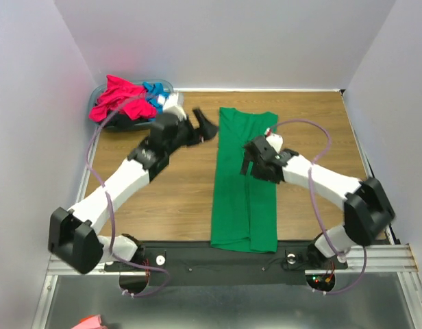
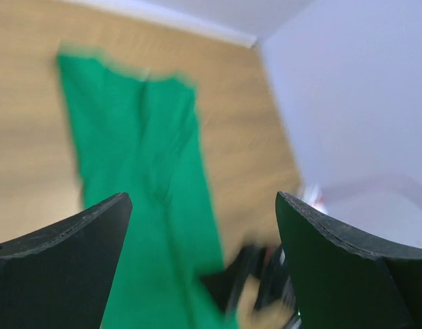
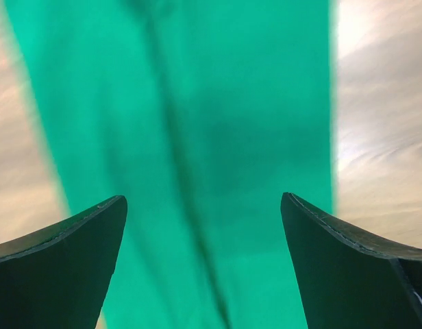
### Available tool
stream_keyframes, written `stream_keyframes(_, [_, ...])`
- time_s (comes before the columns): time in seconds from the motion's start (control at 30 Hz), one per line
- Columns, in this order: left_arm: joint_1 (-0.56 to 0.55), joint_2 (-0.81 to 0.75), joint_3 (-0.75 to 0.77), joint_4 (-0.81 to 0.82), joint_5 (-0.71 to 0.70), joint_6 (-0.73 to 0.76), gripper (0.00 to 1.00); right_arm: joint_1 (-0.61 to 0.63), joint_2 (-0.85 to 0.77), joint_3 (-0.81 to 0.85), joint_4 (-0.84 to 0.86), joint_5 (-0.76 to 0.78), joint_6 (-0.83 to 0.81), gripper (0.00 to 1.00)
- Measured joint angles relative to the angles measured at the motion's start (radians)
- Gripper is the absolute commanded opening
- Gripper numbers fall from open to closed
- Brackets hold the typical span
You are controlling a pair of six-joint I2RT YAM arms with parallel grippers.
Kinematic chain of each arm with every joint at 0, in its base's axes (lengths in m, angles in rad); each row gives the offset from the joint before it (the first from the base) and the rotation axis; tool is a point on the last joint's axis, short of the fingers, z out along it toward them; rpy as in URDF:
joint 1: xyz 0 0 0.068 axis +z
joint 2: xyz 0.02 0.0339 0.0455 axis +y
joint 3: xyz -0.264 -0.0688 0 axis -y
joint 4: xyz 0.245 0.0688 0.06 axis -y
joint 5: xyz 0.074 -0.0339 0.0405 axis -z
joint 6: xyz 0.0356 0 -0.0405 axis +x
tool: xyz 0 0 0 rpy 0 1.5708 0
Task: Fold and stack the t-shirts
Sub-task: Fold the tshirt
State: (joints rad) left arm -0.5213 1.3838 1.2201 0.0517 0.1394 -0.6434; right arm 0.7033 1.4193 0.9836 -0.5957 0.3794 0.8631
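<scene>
A bright green t-shirt lies flat on the wooden table, folded lengthwise into a long strip from the back to the near edge. My left gripper hovers open just left of the strip's far end, nothing between its fingers; its wrist view shows the green t-shirt blurred below. My right gripper stands open over the strip's middle, empty, with the green cloth filling the space under its fingers. Pink and blue t-shirts are heaped at the back left.
The heap of shirts sits in a translucent blue basin in the back left corner. White walls enclose the table on three sides. A black strip runs along the near edge between the arm bases.
</scene>
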Motion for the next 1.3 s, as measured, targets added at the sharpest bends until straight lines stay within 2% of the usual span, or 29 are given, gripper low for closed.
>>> stream_keyframes(0.07, [-0.05, -0.13, -0.24, 0.001, -0.071, -0.029, 0.98, -0.025, 0.096, 0.079, -0.024, 0.045, -0.04, 1.0])
stream_keyframes(0.2, [-0.1, -0.181, -0.548, -0.039, -0.129, -0.077, 0.99, -0.048, 0.332, 0.306, -0.017, 0.108, -0.145, 1.0])
stream_keyframes(0.33, [-0.104, -0.284, -0.728, -0.149, -0.148, -0.129, 0.98, -0.076, 0.496, 0.45, 0.002, 0.11, -0.208, 0.99])
stream_keyframes(0.47, [-0.121, -0.441, -0.771, -0.157, -0.148, -0.158, 0.98, -0.123, 0.613, 0.517, -0.003, 0.096, -0.235, 0.99])
stream_keyframes(0.77, [-0.138, -0.6, -0.865, -0.185, -0.109, -0.212, 0.99, -0.194, 0.769, 0.713, 0.006, 0.042, -0.283, 0.99])
stream_keyframes(1.07, [-0.148, -0.571, -0.868, -0.198, -0.088, -0.234, 0.99, -0.269, 0.964, 1.01, 0.035, -0.033, -0.407, 1.0])
stream_keyframes(1.2, [-0.165, -0.539, -0.868, -0.196, -0.085, -0.235, 0.98, -0.278, 0.966, 1.035, 0.035, -0.073, -0.471, 1.0])
stream_keyframes(1.3, [-0.181, -0.512, -0.868, -0.166, -0.073, -0.235, 0.98, -0.277, 0.905, 0.966, 0.032, -0.122, -0.491, 1.0])
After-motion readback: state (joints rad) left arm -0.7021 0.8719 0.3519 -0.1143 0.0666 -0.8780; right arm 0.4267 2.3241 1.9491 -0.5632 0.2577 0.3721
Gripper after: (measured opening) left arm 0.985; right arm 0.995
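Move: The green t-shirt, folded to a long strip, has its middle straight below the right hand, about 7 cm down; its near hem is some 32 cm back and its neck end about 30 cm ahead. From the high left hand the t-shirt's middle lies roughly 11 cm right, 10 cm back and 31 cm below, its near hem about 42 cm back and 11 cm right. Right hand, open, sweeps forward some 25 cm, pushing the t-shirt; open left sinks about 25 cm and back. ##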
